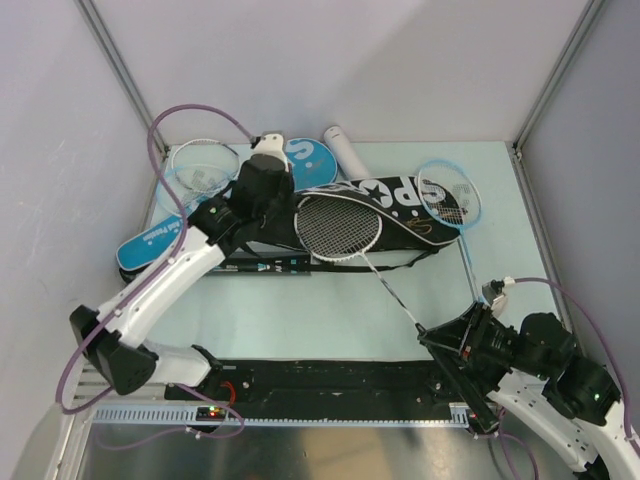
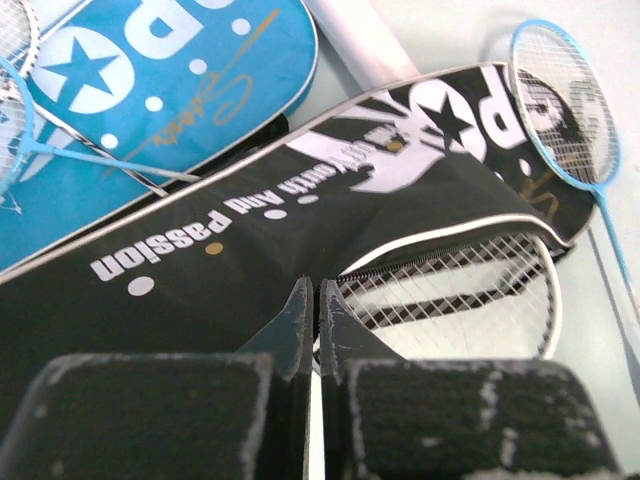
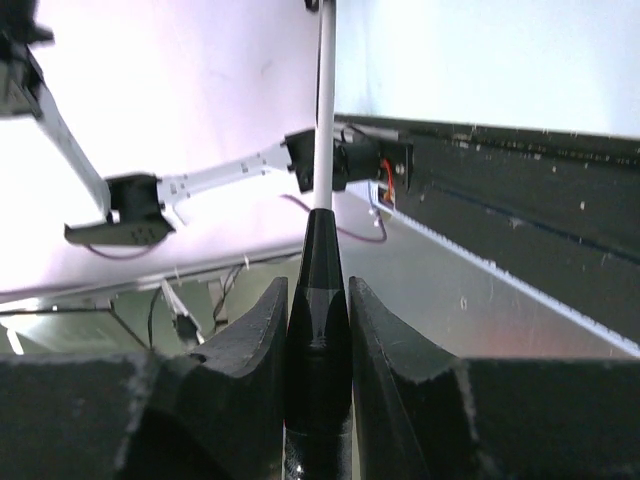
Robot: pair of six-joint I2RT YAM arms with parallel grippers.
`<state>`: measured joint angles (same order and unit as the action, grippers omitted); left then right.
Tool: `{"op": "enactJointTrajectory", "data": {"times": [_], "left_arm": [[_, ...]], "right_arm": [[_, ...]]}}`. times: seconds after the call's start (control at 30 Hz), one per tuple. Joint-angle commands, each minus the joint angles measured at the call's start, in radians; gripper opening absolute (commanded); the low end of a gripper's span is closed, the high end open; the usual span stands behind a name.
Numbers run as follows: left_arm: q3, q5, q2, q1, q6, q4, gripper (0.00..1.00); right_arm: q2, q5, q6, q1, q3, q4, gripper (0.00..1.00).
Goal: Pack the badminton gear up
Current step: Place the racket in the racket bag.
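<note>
A black "SPORT" cover (image 1: pixel 405 192) lies across the far middle of the table. A white-headed racket (image 1: pixel 338 226) rests with its head at the cover's zip opening (image 2: pixel 460 300). My left gripper (image 1: pixel 268 203) is shut on the black cover's (image 2: pixel 200 270) white-piped edge, fingertips together (image 2: pixel 317 288). The racket's thin shaft runs down-right to my right gripper (image 1: pixel 445 340), which is shut on its black handle cone (image 3: pixel 318 285). A light-blue racket (image 1: pixel 448 195) lies over the cover's right end (image 2: pixel 565 100). A blue cover (image 1: pixel 150 240) sits at the left (image 2: pixel 170 80).
A white tube (image 1: pixel 345 150) lies behind the covers (image 2: pixel 360 40). Another thin racket (image 1: pixel 200 165) rests on the blue cover at far left. A black tube-like item (image 1: pixel 268 266) lies in front of the black cover. A black rail (image 1: pixel 330 378) spans the near edge; walls close three sides.
</note>
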<state>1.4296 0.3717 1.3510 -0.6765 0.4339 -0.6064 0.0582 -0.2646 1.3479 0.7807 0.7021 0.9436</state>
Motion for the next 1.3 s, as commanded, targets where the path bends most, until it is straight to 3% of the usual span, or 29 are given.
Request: {"op": "enactJointTrajectory", "data": {"times": [0.0, 0.4, 0.63, 0.93, 1.27], "left_arm": [[-0.049, -0.097, -0.120, -0.010, 0.051, 0.048, 0.00], [-0.116, -0.197, -0.222, -0.010, 0.117, 0.054, 0.00], [-0.077, -0.209, -0.221, -0.008, 0.157, 0.072, 0.00], [0.045, -0.102, -0.204, -0.009, 0.164, 0.098, 0.00], [-0.012, -0.195, -0.292, -0.010, 0.265, 0.122, 0.00]], "right_arm": [[0.023, 0.227, 0.001, -0.015, -0.021, -0.146, 0.00], [0.130, 0.337, -0.044, -0.015, -0.040, -0.304, 0.00], [0.115, 0.395, -0.026, -0.013, -0.041, -0.259, 0.00], [0.041, 0.460, 0.059, -0.012, -0.040, -0.187, 0.00], [-0.026, 0.555, 0.089, -0.015, -0.039, -0.208, 0.00]]}}
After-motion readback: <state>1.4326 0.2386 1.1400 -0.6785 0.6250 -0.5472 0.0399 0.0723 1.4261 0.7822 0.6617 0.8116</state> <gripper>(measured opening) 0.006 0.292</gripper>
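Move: The right hand holds the racket by its grip; the black bag's mouth is some 32 cm ahead, 16 cm to its left and 10 cm lower, the racket head about 30 cm ahead, 22 cm left, 12 cm below. The light-blue racket's head is roughly 45 cm ahead and 13 cm right, 22 cm below. From the left hand, which pinches the mouth's upper edge, the mouth's middle lies about 17 cm right, nearly level ahead, 13 cm lower. Its fingers still shut on the bag's upper edge, the left hand draws it back about 4 cm, then lifts it some 9 cm, rolling about 20 degrees with its left side dropping. The right hand keeps its grip and feeds the racket about 6 cm forward towards the mouth, mostly early on, then drifts slightly right, swinging clockwise some 20 degrees in all. ##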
